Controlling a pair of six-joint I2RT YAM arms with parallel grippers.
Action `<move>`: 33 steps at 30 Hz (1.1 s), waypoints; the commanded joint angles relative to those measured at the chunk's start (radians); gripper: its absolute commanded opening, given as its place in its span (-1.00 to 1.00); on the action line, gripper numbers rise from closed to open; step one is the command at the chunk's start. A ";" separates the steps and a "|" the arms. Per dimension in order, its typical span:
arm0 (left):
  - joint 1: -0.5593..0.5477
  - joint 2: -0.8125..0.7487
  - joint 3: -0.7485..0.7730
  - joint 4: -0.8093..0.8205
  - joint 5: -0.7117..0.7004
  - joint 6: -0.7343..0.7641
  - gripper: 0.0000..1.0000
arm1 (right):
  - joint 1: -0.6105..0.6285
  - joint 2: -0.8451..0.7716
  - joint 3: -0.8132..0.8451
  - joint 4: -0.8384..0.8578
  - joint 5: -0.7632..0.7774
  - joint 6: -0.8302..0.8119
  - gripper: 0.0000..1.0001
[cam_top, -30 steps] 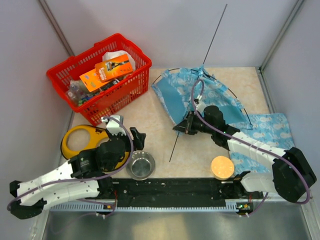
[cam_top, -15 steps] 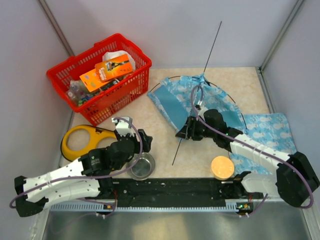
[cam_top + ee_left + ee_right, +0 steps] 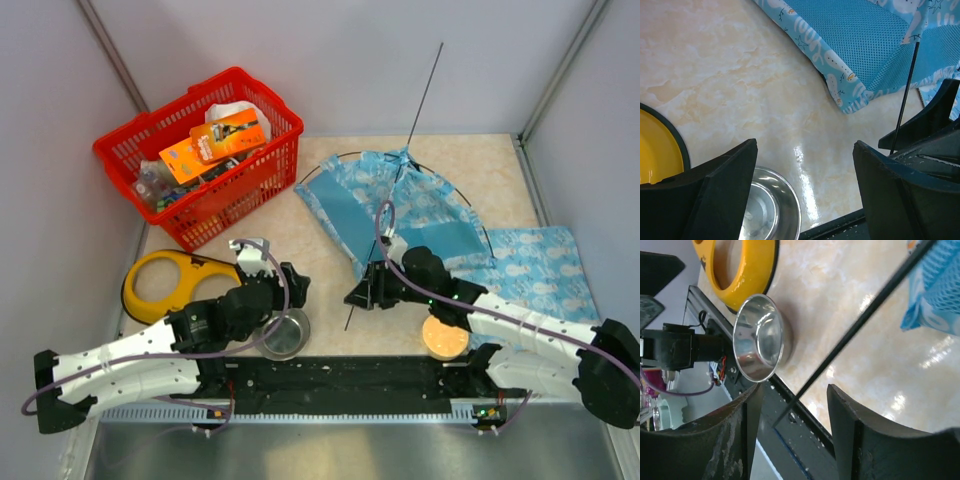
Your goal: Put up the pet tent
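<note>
The pet tent [image 3: 400, 200] lies collapsed, its light-blue printed fabric spread at the centre right of the table. A thin dark pole [image 3: 425, 90] runs through it, sticking up at the back and ending near my right gripper [image 3: 357, 297]. In the right wrist view that pole [image 3: 850, 332] passes loosely between the fingers of my right gripper [image 3: 795, 390], which stands open without pinching it. My left gripper [image 3: 292, 283] hovers open left of the tent. In its own view the left gripper [image 3: 805, 150] holds nothing, and the tent corner [image 3: 855, 45] and pole [image 3: 905, 95] lie ahead.
A red basket [image 3: 235, 195] full of packets stands at the back left. A yellow ring dish [image 3: 150, 285] and a steel bowl [image 3: 288, 335] sit near the left arm. An orange disc [image 3: 445, 338] and a flat blue printed mat [image 3: 540, 265] lie at the right.
My right gripper has opened, let go of the pole and drawn back toward the near edge. The tent fabric spread slightly leftward. My left arm has moved right, over the steel bowl.
</note>
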 commanded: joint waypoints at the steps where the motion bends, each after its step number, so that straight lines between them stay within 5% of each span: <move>1: 0.003 -0.001 -0.028 0.083 0.012 -0.021 0.64 | 0.053 0.008 -0.035 0.162 0.109 0.034 0.02; 8: 0.003 0.007 -0.088 0.136 0.024 -0.032 0.64 | 0.074 -0.001 -0.055 0.195 0.183 0.052 -0.57; 13: 0.003 0.043 -0.189 0.332 0.084 0.011 0.65 | 0.076 -0.081 -0.007 0.130 0.165 0.098 -1.00; 20: 0.003 0.161 -0.366 0.795 0.104 0.126 0.72 | 0.074 -0.125 0.077 0.078 0.156 0.262 -1.00; 33: 0.003 0.486 -0.360 1.405 0.265 0.431 0.73 | 0.076 -0.190 0.103 0.130 0.189 0.617 -1.00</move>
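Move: Right between the right hand's open fingers runs the tent pole's lower stretch, only about 1 cm left of and 1 cm below the hand point; the tent's middle is some 17 cm ahead and 8 cm to the right, and the round wooden disc about 18 cm right and 10 cm back. From the left hand that pole stretch lies roughly 11 cm right, 2 cm back and 8 cm below; the metal bowl is 5 cm left, 8 cm back, well below. Closing on the pole near its lower end, the right hand pinches it, then lifts it about 7 cm while its fingertips tip up and swing clockwise. The left hand, fingers kept wide open, sinks some 10 cm, then sweeps about 5 cm right and a little up towards the pole below the right hand, swinging clockwise with fingertips tipping up. ##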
